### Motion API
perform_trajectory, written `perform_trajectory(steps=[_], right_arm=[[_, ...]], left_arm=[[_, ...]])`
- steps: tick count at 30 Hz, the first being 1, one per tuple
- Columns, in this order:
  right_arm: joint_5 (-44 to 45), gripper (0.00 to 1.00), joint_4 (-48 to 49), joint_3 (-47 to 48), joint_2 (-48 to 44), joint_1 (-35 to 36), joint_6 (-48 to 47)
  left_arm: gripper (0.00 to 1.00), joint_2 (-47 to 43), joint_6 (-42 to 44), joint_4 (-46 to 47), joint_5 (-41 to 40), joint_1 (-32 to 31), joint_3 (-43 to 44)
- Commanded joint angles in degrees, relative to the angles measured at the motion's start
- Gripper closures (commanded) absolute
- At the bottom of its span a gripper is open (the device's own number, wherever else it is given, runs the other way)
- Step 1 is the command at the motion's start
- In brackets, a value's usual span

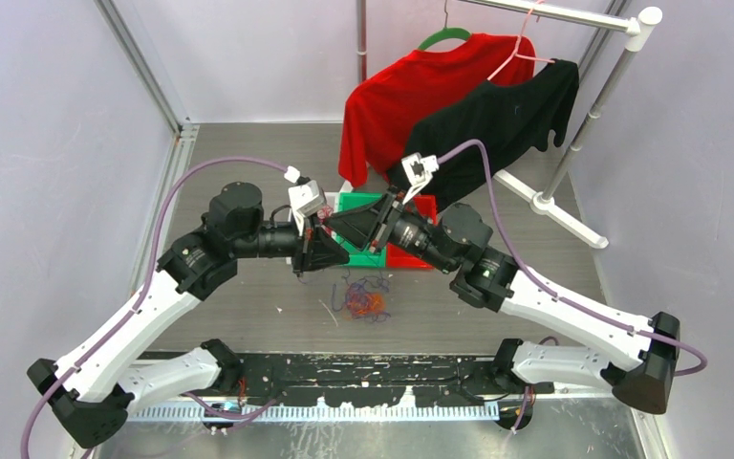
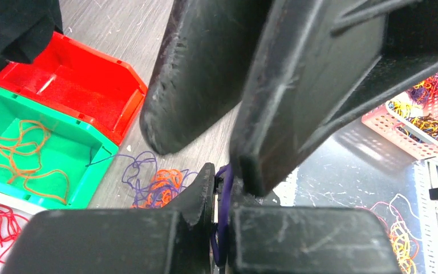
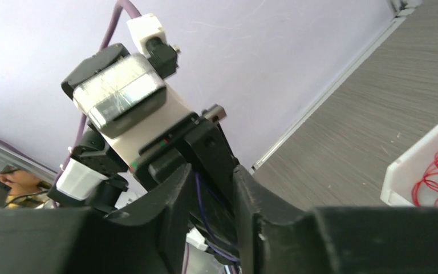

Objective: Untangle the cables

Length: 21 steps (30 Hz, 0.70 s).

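The cables [image 1: 365, 298] lie in a small red, orange and purple tangle on the table below both grippers; the left wrist view shows the tangle [image 2: 157, 185] as orange and purple loops. My left gripper [image 2: 223, 177] is shut on one purple cable [image 2: 223, 228], which runs up between its jaws. My right gripper [image 3: 212, 170] faces it at very close range, jaws slightly apart, and the purple cable [image 3: 199, 202] passes loosely through the gap. In the top view the left gripper [image 1: 317, 251] and right gripper [image 1: 344, 225] nearly touch above the bins.
A green bin [image 2: 85, 182] holds an orange cable, with a red bin [image 2: 114, 108] to the right of it. A white tray [image 3: 402, 182] holds red cables. A pink basket [image 2: 376, 117] of mixed cables sits to the right. A clothes rack [image 1: 583, 124] with red and black shirts stands at the back.
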Motion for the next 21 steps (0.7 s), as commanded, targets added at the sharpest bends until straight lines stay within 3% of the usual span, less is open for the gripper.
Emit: perform_trajectory(steps=[1, 7, 10, 16, 21], right_arm=[[3.8, 0.56, 4.3, -3.3, -5.1, 0.2, -1.4], [6.3, 0.47, 2.5, -7.6, -10.6, 0.2, -4.4], [6.6, 0.36, -1.4, -8.7, -13.8, 0.1, -6.5], [0.9, 0.24, -4.2, -15.5, -21.8, 0.1, -15.4], [-4.1, 0.22, -5.9, -13.6, -16.6, 0.1, -22.5]], left_arm=[[1.0, -1.6, -0.2, 2.7, -0.7, -0.1, 2.4], [1.0, -1.4, 0.9, 1.7, -0.7, -0.1, 3.1], [1.0, -1.1, 2.1, 1.4, -0.2, -0.1, 4.3], [1.0, 0.9, 7.6, -1.4, 1.1, 0.0, 11.6], [1.0, 4.2, 10.4, -3.0, 3.7, 0.0, 18.1]])
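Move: The left hand already pinches the purple cable; the cable tangle it trails from lies about 31 cm below and 4 cm to the right. The green bin stands some 17 cm ahead and 3 cm right of the left hand, the white bin 17 cm ahead and 7 cm left, both 30 cm down. From the right hand, already loosening, the tangle lies about 39 cm below, 3 cm back and 5 cm right. Right fingers open wide and withdraw 7 cm rightward, then down; left keeps its purple-cable pinch and rises 7 cm. ##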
